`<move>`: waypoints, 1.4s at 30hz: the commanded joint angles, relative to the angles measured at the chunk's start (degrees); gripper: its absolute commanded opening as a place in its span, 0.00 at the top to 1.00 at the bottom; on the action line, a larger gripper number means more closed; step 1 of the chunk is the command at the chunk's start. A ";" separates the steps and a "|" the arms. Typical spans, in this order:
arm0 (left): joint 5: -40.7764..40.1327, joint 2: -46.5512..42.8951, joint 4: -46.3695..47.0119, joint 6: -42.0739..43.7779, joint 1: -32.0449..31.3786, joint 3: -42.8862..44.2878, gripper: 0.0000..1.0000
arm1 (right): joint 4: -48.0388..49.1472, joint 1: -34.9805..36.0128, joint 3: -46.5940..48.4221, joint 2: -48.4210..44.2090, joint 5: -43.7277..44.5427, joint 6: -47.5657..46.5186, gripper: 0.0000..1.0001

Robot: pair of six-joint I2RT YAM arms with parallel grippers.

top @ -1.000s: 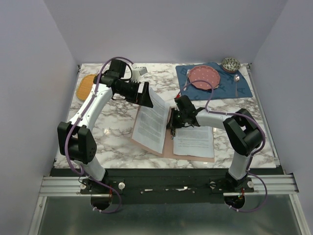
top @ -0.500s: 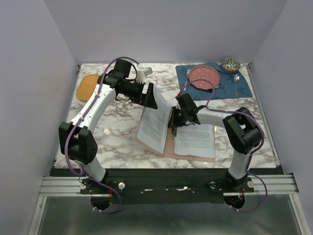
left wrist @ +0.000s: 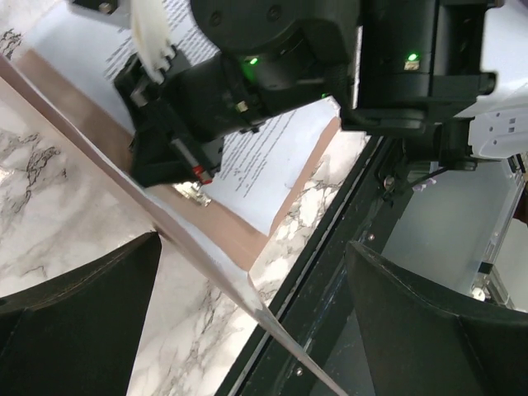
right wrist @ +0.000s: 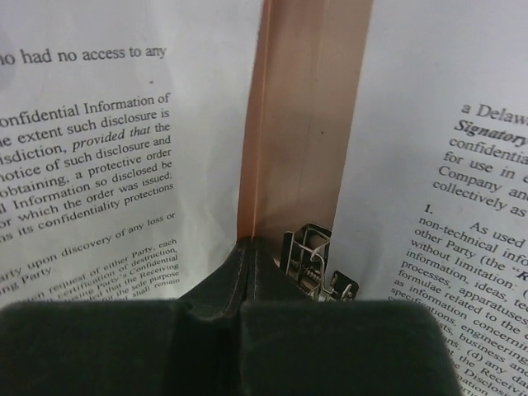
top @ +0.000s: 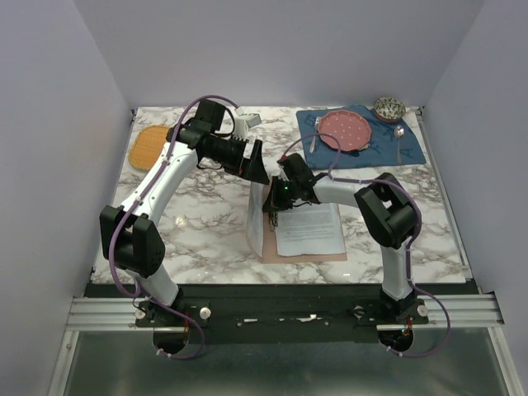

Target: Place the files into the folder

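The pinkish-brown folder (top: 307, 256) lies open mid-table. Its left flap (top: 255, 216) stands almost upright. One of the files (top: 309, 229) lies flat on the right half; the other (right wrist: 82, 165) rests against the raised flap. My left gripper (top: 256, 169) is open at the flap's top. In the left wrist view the flap's edge (left wrist: 206, 264) runs between the wide-apart fingers (left wrist: 74, 313). My right gripper (top: 275, 206) is shut, its tip (right wrist: 247, 247) pressed at the folder's spine (right wrist: 305, 107) beside the metal clip (right wrist: 318, 264).
An orange woven mat (top: 147, 144) lies at the back left. A blue placemat (top: 412, 150) at the back right carries a pink plate (top: 345, 129), a spoon (top: 399, 140) and a patterned bowl (top: 388, 107). The table's front edge (left wrist: 330, 247) runs close below the folder.
The left flap has risen from a low slant to nearly upright as my left gripper moved right. The folder and my right gripper have shifted left.
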 commanded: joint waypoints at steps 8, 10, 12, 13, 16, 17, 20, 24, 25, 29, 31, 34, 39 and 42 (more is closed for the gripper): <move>0.59 -1.29 -0.28 -0.64 0.45 0.47 0.01 | 1.10 7.19 16.03 10.20 -0.72 12.58 0.97; 0.32 -1.29 -0.11 -0.47 0.98 0.30 0.01 | 2.24 7.10 17.18 10.29 0.42 14.27 0.96; -0.29 -1.11 -0.02 -0.21 1.51 -0.05 0.01 | 2.24 6.75 18.94 9.94 1.48 15.06 0.94; -0.47 -1.03 -0.02 -0.03 2.12 -0.23 0.01 | 1.81 6.32 19.21 8.81 2.44 14.63 0.92; -0.82 -0.76 -0.19 0.59 3.35 -0.93 0.01 | -0.73 3.16 18.16 5.99 3.76 11.38 0.72; -0.73 -0.76 -0.28 0.76 3.96 -1.28 0.01 | -1.00 2.19 17.02 3.46 4.12 9.46 0.65; -0.73 -0.67 0.07 0.76 4.41 -1.81 0.01 | -2.23 -2.64 12.98 -1.64 4.74 5.68 0.57; -0.38 -0.24 1.47 0.32 4.23 -3.30 0.01 | -3.99 -10.01 6.74 -9.45 7.63 1.10 0.55; -0.64 0.11 1.74 0.32 4.06 -3.48 0.01 | -4.52 -11.17 5.51 -10.88 8.68 0.13 0.54; -3.45 3.10 2.70 1.28 2.39 -4.27 0.01 | -6.54 -15.13 -0.63 -17.47 11.94 -5.40 0.53; -7.39 4.16 3.32 1.90 1.08 -4.71 0.01 | -7.33 -15.93 -2.31 -20.28 13.34 -6.55 0.53; -11.71 5.92 2.36 4.35 0.63 -4.80 0.01 | -8.91 -15.93 -5.57 -21.61 14.14 -8.05 0.53; -18.22 3.55 -0.19 8.66 2.38 -7.52 0.01 | -9.53 -15.93 -10.66 -22.14 14.32 -8.58 0.53; -20.67 0.56 -0.55 11.39 4.14 -11.12 0.01 | -9.36 -15.84 -13.57 -22.49 14.14 -8.93 0.53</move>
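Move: The right hand's shut fingers are at the open folder's fold, with the metal clip about 2 cm to their right and 2 cm back. The left cover stands up from the fold, its middle some 10 cm above the right hand, 3 cm back and 1 cm left; the right file's middle is roughly 13 cm right and 6 cm back. From the left hand, the cover's middle is about 4 cm back, 2 cm right and 11 cm below, and the clip about 3 cm back, 4 cm right and 21 cm below. Still on the fold with shut fingers, the right hand drags the folder left some 10 cm, then lets go, opening about halfway as it rises. It swings right about 25 cm, forward and up clear of the folder, then sinks and draws back beside it. The wide-open left hand first eases left and slightly forward, then sinks about 10 cm over the closing cover, its left side tilting up some 15 degrees. ##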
